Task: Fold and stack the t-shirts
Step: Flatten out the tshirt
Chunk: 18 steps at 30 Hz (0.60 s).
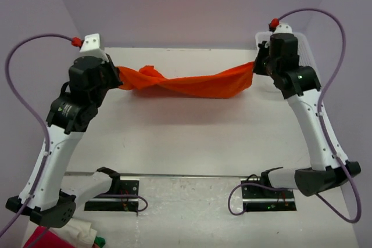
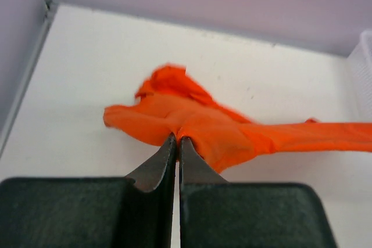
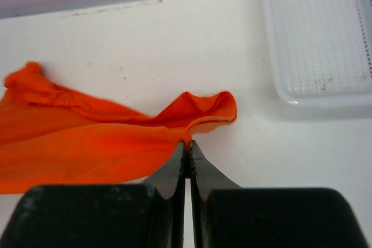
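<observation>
One bright orange t-shirt [image 1: 192, 83] hangs stretched between my two grippers above the far part of the white table [image 1: 192, 137]. My left gripper [image 1: 116, 78] is shut on its left end, where the cloth bunches into a twist; it shows in the left wrist view [image 2: 176, 139] pinching the orange t-shirt [image 2: 209, 129]. My right gripper [image 1: 256, 67] is shut on the right end; in the right wrist view [image 3: 188, 143] its tips pinch the orange t-shirt [image 3: 99, 143] beside a curled hem. The middle of the shirt sags toward the table.
A white perforated plastic basket [image 3: 319, 33] sits at the far right corner, behind my right arm [image 1: 305, 56]. A pile of red, white and green cloth [image 1: 70, 237] lies at the near left, beside the left arm's base. Purple walls close the back and sides.
</observation>
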Each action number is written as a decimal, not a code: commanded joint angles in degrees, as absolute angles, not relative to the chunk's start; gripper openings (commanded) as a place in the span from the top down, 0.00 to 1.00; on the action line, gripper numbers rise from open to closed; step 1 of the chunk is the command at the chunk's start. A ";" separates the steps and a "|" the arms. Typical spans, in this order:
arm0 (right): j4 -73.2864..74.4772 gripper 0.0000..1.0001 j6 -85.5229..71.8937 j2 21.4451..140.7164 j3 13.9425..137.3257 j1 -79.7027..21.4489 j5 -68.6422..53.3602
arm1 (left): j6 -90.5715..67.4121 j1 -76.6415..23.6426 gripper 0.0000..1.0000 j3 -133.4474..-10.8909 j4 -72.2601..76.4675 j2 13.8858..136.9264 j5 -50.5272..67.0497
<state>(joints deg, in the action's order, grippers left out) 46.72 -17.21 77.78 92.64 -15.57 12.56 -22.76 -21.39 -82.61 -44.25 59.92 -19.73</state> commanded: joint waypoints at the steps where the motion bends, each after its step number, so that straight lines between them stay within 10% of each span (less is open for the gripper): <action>1: 53.51 1.00 -14.07 72.87 100.61 -16.61 12.57 | -15.66 -21.45 1.00 -94.08 -44.30 57.48 -19.96; 10: 59.94 1.00 -12.57 65.66 112.83 -24.42 13.43 | -9.94 -21.36 1.00 -125.47 -49.21 59.85 -13.02; 18: 63.20 1.00 -12.92 62.49 120.05 -25.93 13.62 | -7.03 -21.09 1.00 -129.02 -44.48 60.55 -6.06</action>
<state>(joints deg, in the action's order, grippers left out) 61.32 -14.00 63.44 117.34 -25.78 11.62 -10.63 -21.41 -128.86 -46.06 57.01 -9.61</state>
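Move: Both hands already hold the orange t-shirt by its corners. Its middle hangs about 16 cm right of the left hand, 4 cm ahead and some 14 cm below; from the right hand it is about 16 cm left, level fore and aft, and some 14 cm below. The white basket sits about 14 cm ahead of the right hand, 14 cm right and 24 cm below. Both hands keep pinching, lifting the t-shirt up and back, left some 30 cm, right about 18, tipping upward. ##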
